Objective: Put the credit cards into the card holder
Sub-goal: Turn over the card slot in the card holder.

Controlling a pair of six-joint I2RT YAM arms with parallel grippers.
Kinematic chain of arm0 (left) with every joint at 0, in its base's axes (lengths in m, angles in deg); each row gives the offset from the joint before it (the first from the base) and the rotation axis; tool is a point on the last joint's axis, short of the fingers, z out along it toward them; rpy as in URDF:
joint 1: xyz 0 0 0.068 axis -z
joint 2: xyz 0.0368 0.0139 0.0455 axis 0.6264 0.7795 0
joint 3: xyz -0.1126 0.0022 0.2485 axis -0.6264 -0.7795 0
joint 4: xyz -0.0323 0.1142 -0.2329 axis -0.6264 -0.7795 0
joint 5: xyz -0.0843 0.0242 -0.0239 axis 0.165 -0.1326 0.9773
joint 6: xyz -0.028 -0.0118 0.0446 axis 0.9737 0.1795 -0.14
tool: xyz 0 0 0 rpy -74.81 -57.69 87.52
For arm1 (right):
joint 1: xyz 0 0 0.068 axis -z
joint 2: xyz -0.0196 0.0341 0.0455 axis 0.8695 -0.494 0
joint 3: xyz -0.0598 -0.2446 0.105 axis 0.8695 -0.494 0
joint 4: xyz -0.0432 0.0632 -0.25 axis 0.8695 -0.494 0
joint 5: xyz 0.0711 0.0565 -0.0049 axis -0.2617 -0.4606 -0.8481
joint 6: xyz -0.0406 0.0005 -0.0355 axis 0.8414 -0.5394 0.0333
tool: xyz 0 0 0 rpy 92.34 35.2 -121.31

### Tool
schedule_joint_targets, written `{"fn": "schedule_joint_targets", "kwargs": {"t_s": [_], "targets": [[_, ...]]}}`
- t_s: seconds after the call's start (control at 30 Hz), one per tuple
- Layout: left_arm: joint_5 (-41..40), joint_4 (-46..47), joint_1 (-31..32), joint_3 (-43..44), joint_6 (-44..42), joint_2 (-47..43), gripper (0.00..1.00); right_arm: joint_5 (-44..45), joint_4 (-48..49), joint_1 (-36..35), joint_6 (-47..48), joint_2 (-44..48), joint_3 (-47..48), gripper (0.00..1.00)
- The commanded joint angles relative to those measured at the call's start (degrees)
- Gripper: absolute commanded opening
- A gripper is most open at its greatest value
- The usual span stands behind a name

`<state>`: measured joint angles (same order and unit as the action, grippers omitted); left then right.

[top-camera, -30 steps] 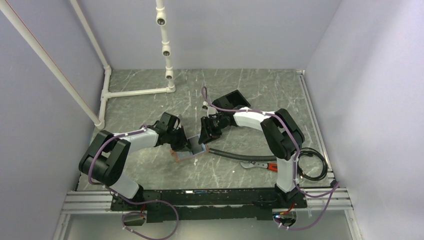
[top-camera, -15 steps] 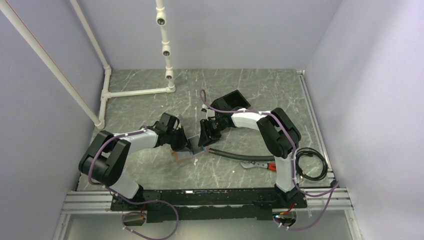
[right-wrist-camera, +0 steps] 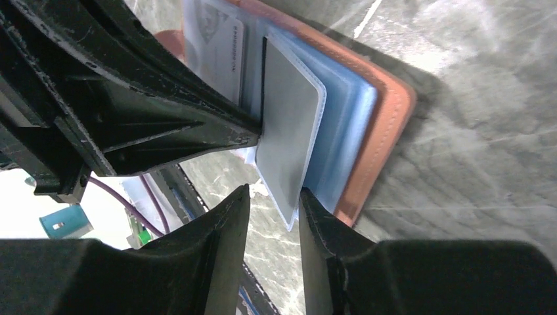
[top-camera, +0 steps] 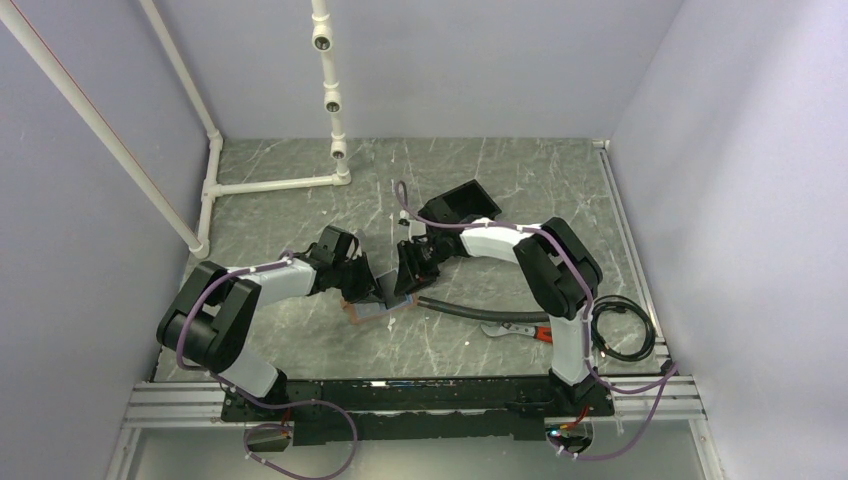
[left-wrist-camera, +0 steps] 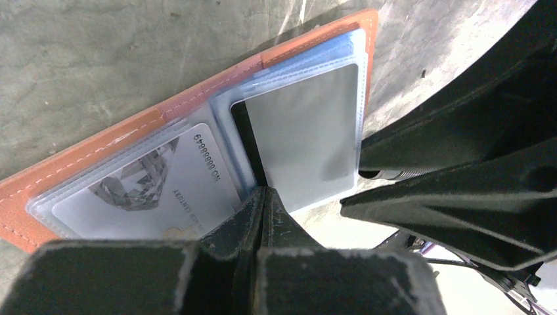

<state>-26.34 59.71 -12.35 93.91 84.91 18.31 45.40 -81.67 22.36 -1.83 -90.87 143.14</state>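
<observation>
The tan card holder [top-camera: 372,310] lies open on the table between both arms, its leather rim [left-wrist-camera: 98,151] framing clear blue sleeves. A pale printed credit card [left-wrist-camera: 151,190] sits in the left sleeve. A grey credit card [left-wrist-camera: 302,131] sits in the right one. My left gripper [left-wrist-camera: 264,191] is shut, its tips pressed at the fold between the two cards. My right gripper [right-wrist-camera: 274,190] is open, and the lower corner of the grey card's sleeve [right-wrist-camera: 286,125] lies between its fingers, against the right one. The orange rim [right-wrist-camera: 387,125] lies just beyond.
A black box [top-camera: 462,198] stands behind the right arm. A black hose [top-camera: 470,310], a red-handled adjustable wrench and a cable coil [top-camera: 620,335] lie to the right. White pipes [top-camera: 270,185] stand at the back left.
My right gripper has shifted slightly left toward the card holder and its jaws have narrowed a little. The left gripper has stayed put.
</observation>
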Motion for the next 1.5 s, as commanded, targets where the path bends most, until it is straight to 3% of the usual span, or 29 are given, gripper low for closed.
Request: {"fn": "schedule_joint_targets", "kwargs": {"t_s": [0.0, 0.1, 0.3, 0.37, 0.6, 0.83, 0.93, 1.2, 1.37, 1.47], "targets": [[-2.03, -2.61, 0.28, -0.99, -0.56, -0.5, 0.05, -1.27, -0.14, -1.41, -0.23, 3.08, 1.89, 0.35], [-2.64, -4.75, 0.28, 0.03, -0.14, -2.77, 0.12, -1.07, -0.14, -1.9, -0.43, 3.22, 2.37, 0.35], [-4.4, -11.35, 0.19, 2.16, 1.05, -9.22, 0.42, -1.33, -0.88, -2.58, -0.2, 3.03, 4.43, 0.38], [-4.97, -13.96, 0.19, 2.7, 1.69, -12.29, 0.47, -1.28, -1.48, -3.18, 0.05, 2.66, 5.83, 0.39], [-14.75, -29.89, 0.0, 7.81, 2.09, -27.6, 0.53, -2.42, -0.64, -5.81, -1.21, -0.78, 11.54, 0.41], [-25.7, -41.55, -0.37, 12.69, 1.52, -38.3, 0.61, -9.31, 8.64, -7.83, -8.37, -6.75, 16.28, 0.48], [-25.11, -41.18, -0.59, 12.02, 1.73, -38.21, 0.62, -6.17, 2.64, -5.36, -4.07, -3.77, 16.49, 0.51], [-9.5, -25.7, -0.95, 6.58, 1.1, -27.55, 0.62, 6.75, -9.27, 7.53, 6.07, 6.86, 13.98, 0.58], [-5.31, -19.65, -1.12, 5.57, 1.63, -22.4, 0.62, 16.55, -16.42, 13.74, 15.05, 4.46, 20.42, 0.77], [-4.42, -18.98, -1.12, 5.6, 1.69, -22.38, 0.63, 16.57, -20.23, 15.75, 18.49, 0.06, 25.65, 0.81]]}}
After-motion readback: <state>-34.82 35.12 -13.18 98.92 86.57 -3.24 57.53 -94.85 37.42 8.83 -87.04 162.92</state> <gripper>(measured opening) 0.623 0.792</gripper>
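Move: Just ahead of the right fingers, the half-raised card slot has its free edge between the tips, its middle some 2 cm farther out and 2 cm to the left, about level in height. The card holder's middle is about 4 cm left, 2 cm ahead and 2 cm below; the hose end lies roughly 5 cm right and 2 cm back, the black box about 13 cm right and 18 cm ahead. From the left hand's shut tips by the fold, the slot lies about 3 cm right and 2 cm ahead. Sweeping left and up by about 9 cm with a finger behind the raised card slot, the right hand pushes the slot over the fold, then swings back right and well forward towards the black box, opening wider. Meanwhile the left fingers come free of the fold and open; that hand rises some 16 cm while drifting left, then sinks halfway back, easing right. ##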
